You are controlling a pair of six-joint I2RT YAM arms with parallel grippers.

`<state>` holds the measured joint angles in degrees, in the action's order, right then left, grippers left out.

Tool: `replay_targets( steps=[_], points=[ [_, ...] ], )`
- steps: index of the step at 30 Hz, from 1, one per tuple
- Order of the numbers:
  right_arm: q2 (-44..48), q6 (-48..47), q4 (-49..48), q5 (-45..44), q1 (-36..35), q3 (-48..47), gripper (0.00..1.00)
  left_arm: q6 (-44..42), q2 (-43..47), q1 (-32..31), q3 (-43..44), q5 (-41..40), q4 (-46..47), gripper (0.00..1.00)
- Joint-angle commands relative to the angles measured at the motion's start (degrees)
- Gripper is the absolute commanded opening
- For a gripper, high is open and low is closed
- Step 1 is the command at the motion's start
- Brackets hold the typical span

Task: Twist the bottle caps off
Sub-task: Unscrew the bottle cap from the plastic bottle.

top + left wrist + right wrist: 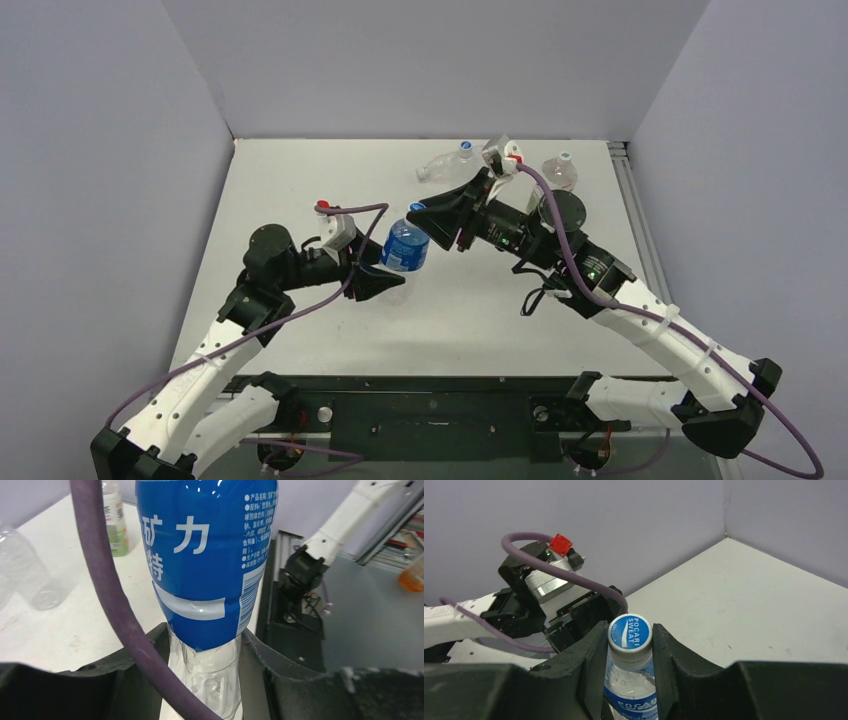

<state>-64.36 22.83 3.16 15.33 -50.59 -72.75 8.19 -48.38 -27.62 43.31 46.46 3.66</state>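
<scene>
A blue-labelled bottle (pixel 405 248) is held tilted above the table between both arms. My left gripper (pixel 385 280) is shut on its clear lower end; in the left wrist view the bottle (pixel 210 555) fills the frame, its clear base pinched in that gripper (pixel 206 665). Its blue bottle cap (pixel 630 631), printed Pocari Sweat, sits on the bottle's neck (pixel 631 690). My right gripper (pixel 630 636) is shut on the cap, one finger on each side. From above, the right gripper (pixel 425 212) meets the cap (pixel 417 207).
A plain clear bottle (pixel 445 162) with a blue cap (pixel 466 146) lies at the back. Another bottle (pixel 560 172) with a white cap (pixel 566 157) stands at the back right. A green-labelled bottle (pixel 115 520) and a clear bottle (pixel 27 575) show past the left gripper.
</scene>
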Motion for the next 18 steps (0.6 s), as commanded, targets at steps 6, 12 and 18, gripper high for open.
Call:
replay_targets(
  steps=[6,12,18],
  points=[
    [3.89,0.31,-9.63,14.62,0.58,3.1,0.01,7.87,-0.01,0.11,3.78,14.0,4.77,0.0],
    [4.92,-2.5,-0.02,-4.37,0.24,-0.44,0.54,3.04,-0.31,0.11,3.55,6.74,1.54,0.0],
    [2.84,-2.47,5.87,-35.25,-5.77,-6.23,0.65,-6.64,-1.61,-0.07,2.04,-14.4,-3.44,0.0]
  ],
)
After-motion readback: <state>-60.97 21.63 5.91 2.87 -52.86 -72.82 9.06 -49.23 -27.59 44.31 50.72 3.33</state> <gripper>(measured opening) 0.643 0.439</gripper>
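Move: The right gripper already has the blue-and-white cap between its fingertips, at the hand point. The plastic bottle's body hangs below it, its middle some 11 cm down and 2 cm left. A clear bottle lies roughly 40 cm ahead and 8 cm right of the right hand, a labelled bottle about 30 cm ahead and 28 cm right, both 30 cm or more lower. From the left gripper, which grips the bottle's lower part, the cap is about 13 cm up, level ahead and some 2 cm right. Keep the left grip on the bottle's lower body and carry bottle and cap back towards the bases with both grippers, about 3 cm and slightly up. Then open the right fingers wide to let go of the cap, swing that hand forward about 4 cm and 2 cm to the right, turning some 20 degrees clockwise, while the left brings the bottle forward again about 2 cm. ##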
